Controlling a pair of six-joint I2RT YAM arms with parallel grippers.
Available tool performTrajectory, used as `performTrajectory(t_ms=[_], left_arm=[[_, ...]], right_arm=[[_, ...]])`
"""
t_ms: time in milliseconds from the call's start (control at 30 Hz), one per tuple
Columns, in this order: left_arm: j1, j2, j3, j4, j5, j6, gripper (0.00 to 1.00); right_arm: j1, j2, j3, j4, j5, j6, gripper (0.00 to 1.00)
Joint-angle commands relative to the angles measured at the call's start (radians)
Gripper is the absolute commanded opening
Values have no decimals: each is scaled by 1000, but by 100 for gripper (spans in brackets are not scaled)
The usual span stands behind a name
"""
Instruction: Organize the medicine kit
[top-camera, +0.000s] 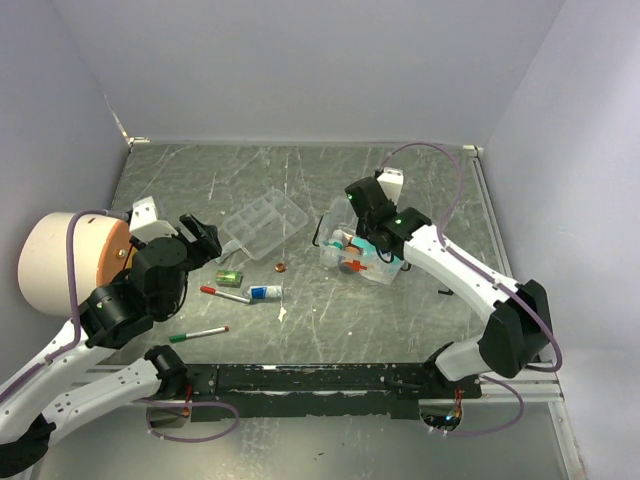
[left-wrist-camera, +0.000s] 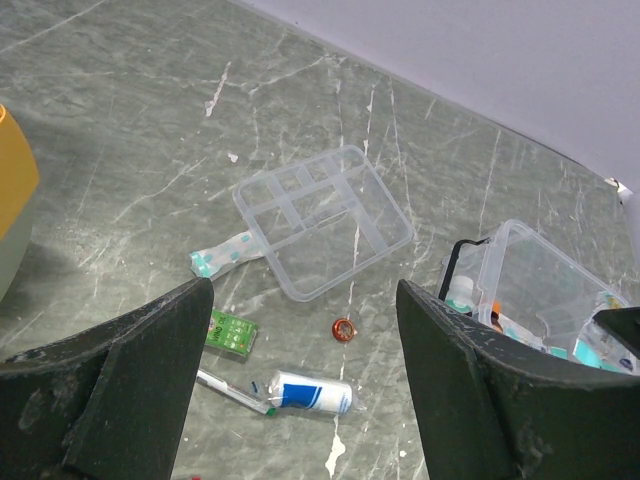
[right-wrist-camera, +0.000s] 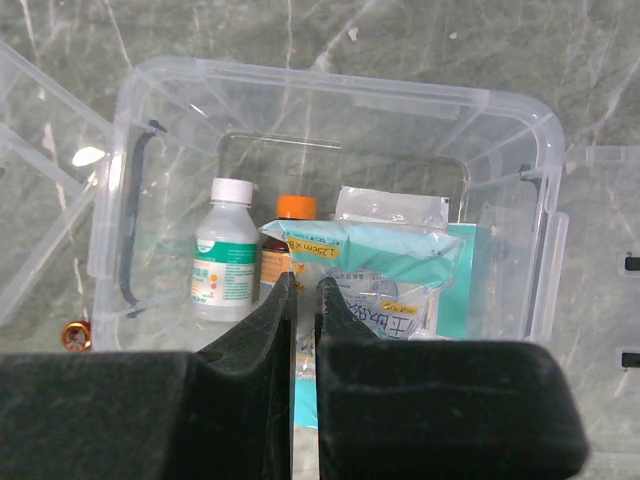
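Observation:
The medicine kit (top-camera: 331, 256) is a clear box standing open right of centre, also seen as the medicine kit (right-wrist-camera: 330, 86) and the medicine kit (left-wrist-camera: 535, 262). Inside it are a white bottle (right-wrist-camera: 226, 255), an orange-capped bottle (right-wrist-camera: 295, 208) and a teal packet (right-wrist-camera: 395, 255). My right gripper (right-wrist-camera: 304, 282) is above the box and is shut on the packet's edge. The clear divided tray (top-camera: 265, 222) lies empty beside the box. My left gripper (left-wrist-camera: 305, 290) hangs open above the table, to the left of a white and blue roll (left-wrist-camera: 312, 392).
A green packet (left-wrist-camera: 231, 332), a small orange cap (left-wrist-camera: 343, 328), a teal strip packet (left-wrist-camera: 225, 255) and a red pen (top-camera: 222, 294) lie near the tray. A green pen (top-camera: 198, 334) lies nearer the front. A big white cylinder (top-camera: 70, 262) stands at far left.

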Motion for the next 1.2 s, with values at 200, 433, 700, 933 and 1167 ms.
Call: performTrajectory(t_ms=[200, 433, 700, 933, 1167], left_arm=[[4, 3, 15, 16, 8, 7, 85], [4, -1, 9, 22, 10, 8, 85], [4, 12, 11, 24, 18, 11, 85], [4, 9, 6, 27, 14, 10, 85], [5, 12, 9, 25, 12, 10, 85]], right_arm=[[-76, 81, -86, 89, -76, -53, 0], [-91, 125, -139, 121, -187, -58, 0], [-99, 167, -174, 141, -179, -102, 4], [-105, 188, -177, 127, -172, -67, 4], [-109, 192, -156, 47, -134, 4, 5]])
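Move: The right gripper already pinches the clear packet with the teal edge. Its place is the packet pile on the floor of the clear box, about 14 cm below and 4 cm to the right, neither farther out nor nearer. The brown bottle stands some 2 cm to the hand's left and the white bottle some 6 cm left, both level with it fore and aft and about 14 cm down. From the left gripper the pile lies roughly 35 cm right, 9 cm ahead and 26 cm down. Lower the right gripper about 11 cm into the clear box, quickly at first and then easing off, drifting a couple of centimetres right, away from the bottles. Tip the fingers some 15 degrees further down on the way, and keep them shut on the packet as it comes down over the pile. ##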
